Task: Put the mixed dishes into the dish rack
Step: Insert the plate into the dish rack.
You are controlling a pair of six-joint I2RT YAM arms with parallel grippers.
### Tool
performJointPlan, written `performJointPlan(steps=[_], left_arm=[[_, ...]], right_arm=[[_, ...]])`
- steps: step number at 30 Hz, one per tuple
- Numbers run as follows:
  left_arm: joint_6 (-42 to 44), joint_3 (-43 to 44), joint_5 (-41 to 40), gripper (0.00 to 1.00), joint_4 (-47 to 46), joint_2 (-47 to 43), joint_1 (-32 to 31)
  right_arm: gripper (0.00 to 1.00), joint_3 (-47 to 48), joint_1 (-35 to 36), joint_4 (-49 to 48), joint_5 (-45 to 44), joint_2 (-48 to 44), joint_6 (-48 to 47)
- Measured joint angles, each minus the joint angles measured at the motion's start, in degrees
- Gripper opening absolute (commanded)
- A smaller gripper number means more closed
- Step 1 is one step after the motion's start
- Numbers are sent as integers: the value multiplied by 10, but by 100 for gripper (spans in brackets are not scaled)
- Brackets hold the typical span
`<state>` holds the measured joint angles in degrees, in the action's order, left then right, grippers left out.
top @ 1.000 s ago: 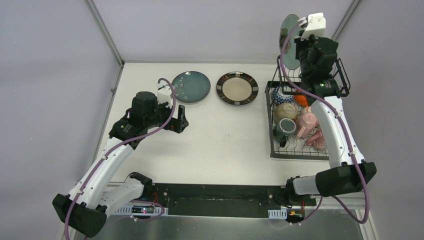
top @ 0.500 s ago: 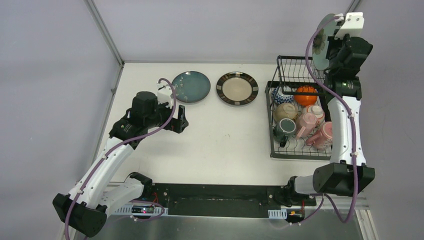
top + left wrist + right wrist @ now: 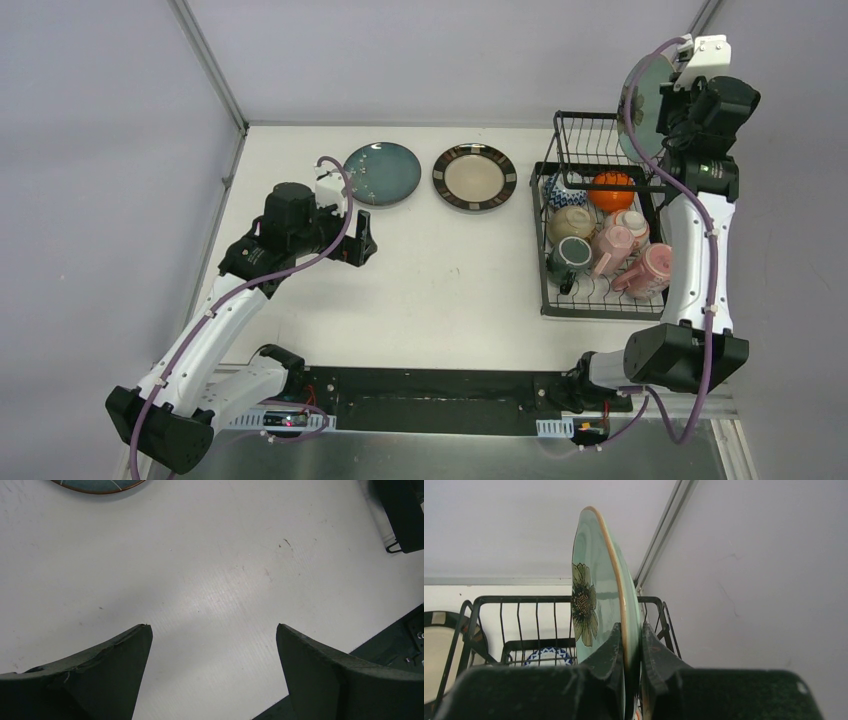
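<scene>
My right gripper (image 3: 672, 98) is shut on the rim of the mint green plate with a flower (image 3: 640, 95). The plate stands on edge in the air, above the back right corner of the dish rack (image 3: 543, 250). The right wrist view shows both fingers pinching the plate (image 3: 596, 580) at my right gripper (image 3: 630, 627), with the rack's wires (image 3: 524, 600) behind. My left gripper (image 3: 358, 240) hangs open over bare table, its jaws wide apart in the left wrist view (image 3: 214, 626). The dark teal plate (image 3: 381, 172) and the dark-rimmed beige plate (image 3: 474, 177) lie flat at the back.
The rack holds an orange bowl (image 3: 611, 190), a blue-patterned white bowl (image 3: 558, 188), a beige bowl (image 3: 572, 222), a dark cup (image 3: 572, 255) and two pink cups (image 3: 612, 245). Grey walls stand close behind and to the right of the rack.
The right arm has carried the mint green plate from above the rack's back left corner to its back right and slightly lower. The left arm has not moved.
</scene>
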<state>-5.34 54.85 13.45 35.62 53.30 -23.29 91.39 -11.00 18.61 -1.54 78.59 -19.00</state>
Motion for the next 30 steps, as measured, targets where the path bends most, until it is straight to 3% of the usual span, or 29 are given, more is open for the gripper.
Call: performJointPlan(steps=[30], left_arm=[[0, 0, 0, 99, 0, 4, 0]], right_arm=[[0, 0, -92, 14, 60, 7, -29]])
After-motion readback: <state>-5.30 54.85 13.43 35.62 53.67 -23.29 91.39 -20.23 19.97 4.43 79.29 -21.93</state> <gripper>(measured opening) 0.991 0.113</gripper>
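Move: The green plate is already pinched upright in the right hand. Its apparent goal, the right end of the rack's upper tier, is roughly level with the hand front to back, about 6 cm to its right and 22 cm below. The orange bowl is about 35 cm below, nearly straight under; the blue-white bowl stands level with it, 9 cm farther left. From the left hand, the tier's right end lies some 20 cm ahead and 62 cm right, near its height. The green plate is carried almost level to the right, about 5 cm, above the upper tier towards its right end. The right hand sinks barely 1 cm, chiefly at the start, keeps the plate pinched by its rim with almost no wrist turn, and slows to a near stop at the end. ##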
